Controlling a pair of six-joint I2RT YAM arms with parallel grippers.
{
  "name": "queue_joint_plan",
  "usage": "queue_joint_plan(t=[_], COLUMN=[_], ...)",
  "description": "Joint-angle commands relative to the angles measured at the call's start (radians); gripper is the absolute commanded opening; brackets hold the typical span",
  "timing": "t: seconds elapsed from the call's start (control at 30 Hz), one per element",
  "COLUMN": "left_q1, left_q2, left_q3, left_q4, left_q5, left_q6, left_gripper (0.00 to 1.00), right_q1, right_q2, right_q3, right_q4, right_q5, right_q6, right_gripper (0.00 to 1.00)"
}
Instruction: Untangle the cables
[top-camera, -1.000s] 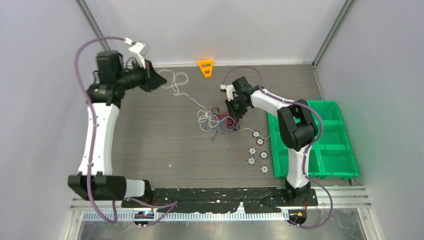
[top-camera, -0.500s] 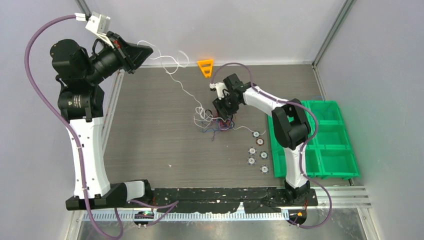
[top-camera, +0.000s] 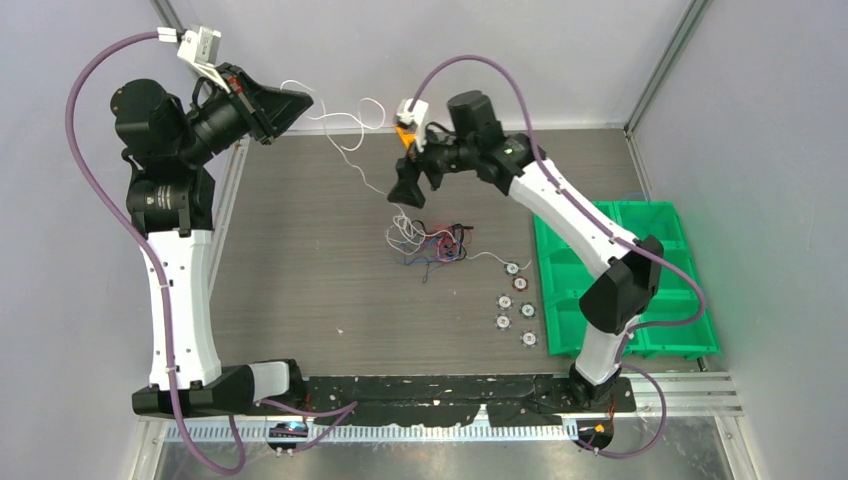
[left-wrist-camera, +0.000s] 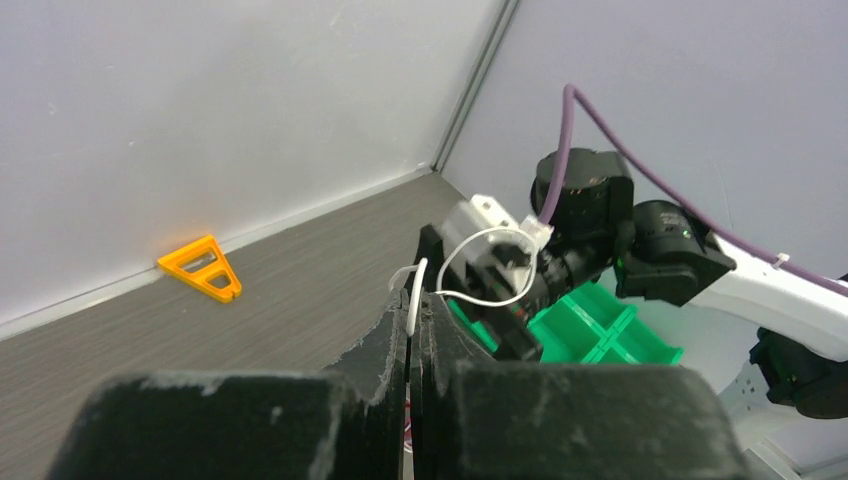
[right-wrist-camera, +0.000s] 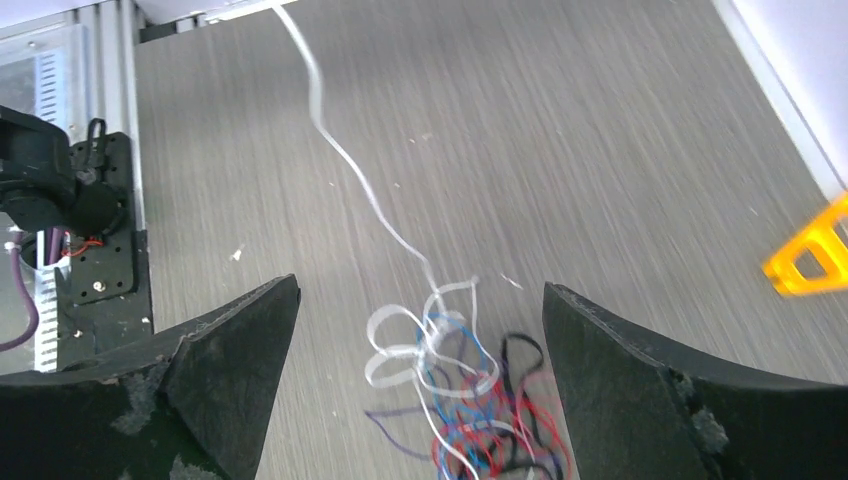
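Note:
The cables (top-camera: 432, 243) lie as a small knot of white, red, blue and black strands mid-table. One white cable (top-camera: 352, 165) runs up from the knot to my left gripper (top-camera: 300, 100), raised high at the back left. That gripper (left-wrist-camera: 412, 312) is shut on the white cable (left-wrist-camera: 414, 298), which loops out past its fingertips. My right gripper (top-camera: 405, 187) hangs above and just behind the knot. In its wrist view the right gripper (right-wrist-camera: 421, 288) stands wide open with nothing in it, over the knot (right-wrist-camera: 485, 405), and the white strand (right-wrist-camera: 350, 170) leads away.
A green bin tray (top-camera: 665, 285) sits at the right edge. Several small round discs (top-camera: 515, 305) lie between it and the knot. An orange triangle (left-wrist-camera: 200, 268) lies by the back wall, close under the right wrist. Walls enclose the back and sides.
My left gripper rose up and back to the left, drawing the white cable out of the knot. My right gripper opened, let go of the knot and lifted toward the back.

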Motion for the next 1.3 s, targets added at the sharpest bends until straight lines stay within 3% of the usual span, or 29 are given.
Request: queue_joint_plan(t=[0.0, 0.1, 0.17, 0.2, 0.27, 0.37, 0.47, 0.53, 0.63, 0.7, 0.77, 0.93, 1.13, 1.27], left_q1=[0.005, 0.006, 0.007, 0.007, 0.007, 0.009, 0.013, 0.013, 0.013, 0.013, 0.012, -0.019, -0.172, -0.276], left_q2=[-0.018, -0.029, -0.035, -0.038, -0.051, -0.088, -0.137, -0.159, -0.173, -0.171, -0.164, -0.158, -0.133, -0.067], left_q3=[0.026, 0.025, 0.019, 0.012, -0.03, -0.161, -0.345, -0.443, -0.525, -0.556, -0.572, -0.574, -0.496, -0.452], left_q4=[0.06, 0.057, 0.052, 0.046, 0.027, 0.012, 0.088, 0.156, 0.233, 0.261, 0.273, 0.303, 0.305, 0.317], left_q5=[0.018, 0.01, 0.002, -0.006, -0.042, -0.153, -0.187, -0.172, -0.148, -0.132, -0.116, -0.049, 0.012, 0.016], left_q6=[-0.02, -0.02, -0.015, -0.009, 0.015, 0.007, -0.053, -0.095, -0.149, -0.169, -0.174, -0.164, -0.088, -0.081], left_gripper=[0.0, 0.0, 0.0, 0.0, 0.0, 0.0, 0.0, 0.0, 0.0, 0.0, 0.0, 0.0, 0.0, 0.0], right_q1=[0.077, 0.092, 0.098, 0.099, 0.099, 0.087, 0.085, 0.084, 0.085, 0.088, 0.086, 0.067, 0.031, -0.01], right_q2=[0.109, 0.163, 0.193, 0.198, 0.183, 0.153, 0.16, 0.139, -0.001, -0.092, -0.102, 0.019, -0.04, -0.123], right_q3=[0.035, 0.087, 0.121, 0.132, 0.166, 0.297, 0.618, 0.717, 0.593, 0.378, 0.201, 0.266, 0.271, 0.129], right_q4=[0.095, 0.11, 0.086, 0.082, 0.072, 0.062, 0.052, 0.091, 0.256, 0.354, 0.335, 0.053, 0.104, 0.07], right_q5=[0.064, 0.084, 0.09, 0.1, 0.136, 0.151, 0.144, 0.136, 0.13, 0.136, 0.181, 0.109, 0.052, -0.014], right_q6=[0.024, 0.035, 0.029, 0.031, 0.031, 0.076, 0.147, 0.213, 0.301, 0.27, 0.217, 0.166, 0.201, 0.193], right_gripper=[0.98, 0.86, 0.57, 0.3, 0.08, 0.06, 0.05, 0.05, 0.05, 0.05, 0.05, 0.05, 0.05, 0.05])
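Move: The right hand, open and empty, has the hanging white strand of the cables about 6 cm to its left, 1 cm ahead and some 8 cm lower. The cable tangle lies on the table roughly 29 cm below that hand, 8 cm to its right, level in reach; the orange bracket is about 27 cm ahead, straight out. From the left hand, already holding the white cable high up, that strand is about 10 cm right, 5 ahead and 30 below. The right fingers close on the hanging white strand after going about 6 cm left and 8 down, then carry it up some 35 cm, swinging back and right, and dip forward and down again by roughly 20. The left hand keeps its pinch, sinks about 16 cm with the wrist tipping down, then swings right towards the right gripper. ##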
